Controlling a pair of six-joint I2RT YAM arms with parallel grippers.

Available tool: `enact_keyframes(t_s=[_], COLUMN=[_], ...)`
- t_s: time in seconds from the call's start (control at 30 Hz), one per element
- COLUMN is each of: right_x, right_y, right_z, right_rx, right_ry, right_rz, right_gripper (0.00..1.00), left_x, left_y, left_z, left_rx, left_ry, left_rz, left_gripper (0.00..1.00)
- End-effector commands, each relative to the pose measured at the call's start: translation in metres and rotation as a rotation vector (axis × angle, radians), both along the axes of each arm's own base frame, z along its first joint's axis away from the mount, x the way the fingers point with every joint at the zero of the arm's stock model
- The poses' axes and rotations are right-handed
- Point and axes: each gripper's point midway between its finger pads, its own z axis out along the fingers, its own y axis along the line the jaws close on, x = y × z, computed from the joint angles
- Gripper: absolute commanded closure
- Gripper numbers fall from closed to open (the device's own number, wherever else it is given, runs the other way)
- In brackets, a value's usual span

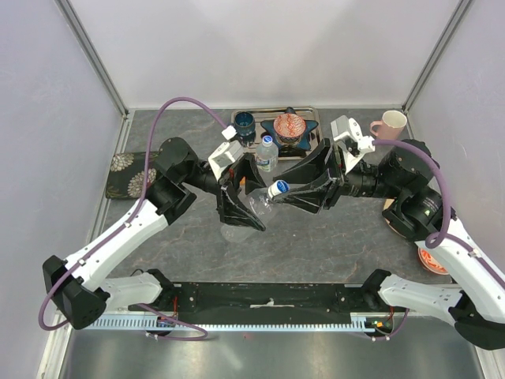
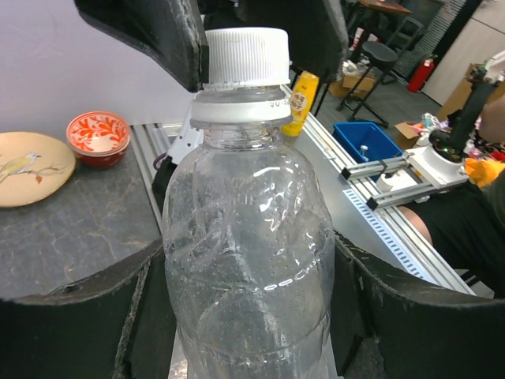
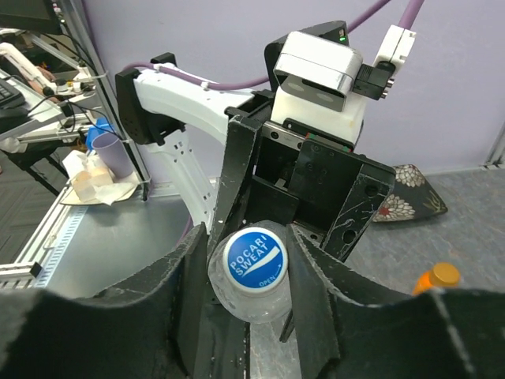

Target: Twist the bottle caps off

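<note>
A clear plastic bottle [image 1: 256, 204] is held tilted above the table, and my left gripper [image 1: 248, 207] is shut on its body [image 2: 245, 260]. The bottle's cap [image 1: 278, 189] is white-sided with a blue top and sits on the neck [image 2: 246, 55]. My right gripper [image 1: 288, 193] stands around the cap [image 3: 253, 258] with its jaws slightly open; a narrow gap shows beside the cap. A second water bottle [image 1: 267, 154] with a blue-white label stands upright behind. An orange cap [image 3: 438, 276] on another bottle shows behind my left gripper.
A metal tray [image 1: 312, 110] at the back holds a blue mug [image 1: 244, 122] and a star-shaped dish [image 1: 289, 128]. A pink mug [image 1: 389, 124] stands back right. Plates [image 1: 430, 257] lie under the right arm; a floral pad [image 1: 130, 172] lies at the left.
</note>
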Motion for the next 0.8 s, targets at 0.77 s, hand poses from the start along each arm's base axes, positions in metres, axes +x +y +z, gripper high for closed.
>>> enact_keyframes(t_s=[0.77], right_x=[0.054], right_y=[-0.013], right_z=[0.035], right_rx=[0.089], right_ry=[0.153], right_rz=[-0.359], right_gripper=[0.20], left_x=[0.057], left_y=[-0.005], left_z=[-0.004], left_rx=[-0.004], left_ry=[-0.069], left_rz=[0.380], left_gripper=[0.57])
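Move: Within the right hand's already slackening fingers sits the white cap with the blue top, about 1 cm left of its hand point and 1 cm below. From the left hand, which grips the bottle's body, that cap is some 4 cm ahead, 3 cm right and 8 cm up. From the right hand the standing bottle is roughly 27 cm ahead, 3 cm left and 38 cm down; the orange bottle is about 24 cm ahead, 13 cm left and 42 cm down. Opening its fingers wide around the cap, the right hand travels forward about 5 cm, turns clockwise nearly 20 degrees with a slight tip, and rises at the end until it is clear of the cap. The left hand keeps its grip on the bottle and carries it forward about as far, sinking a little while turning it counter-clockwise by a similar angle. ##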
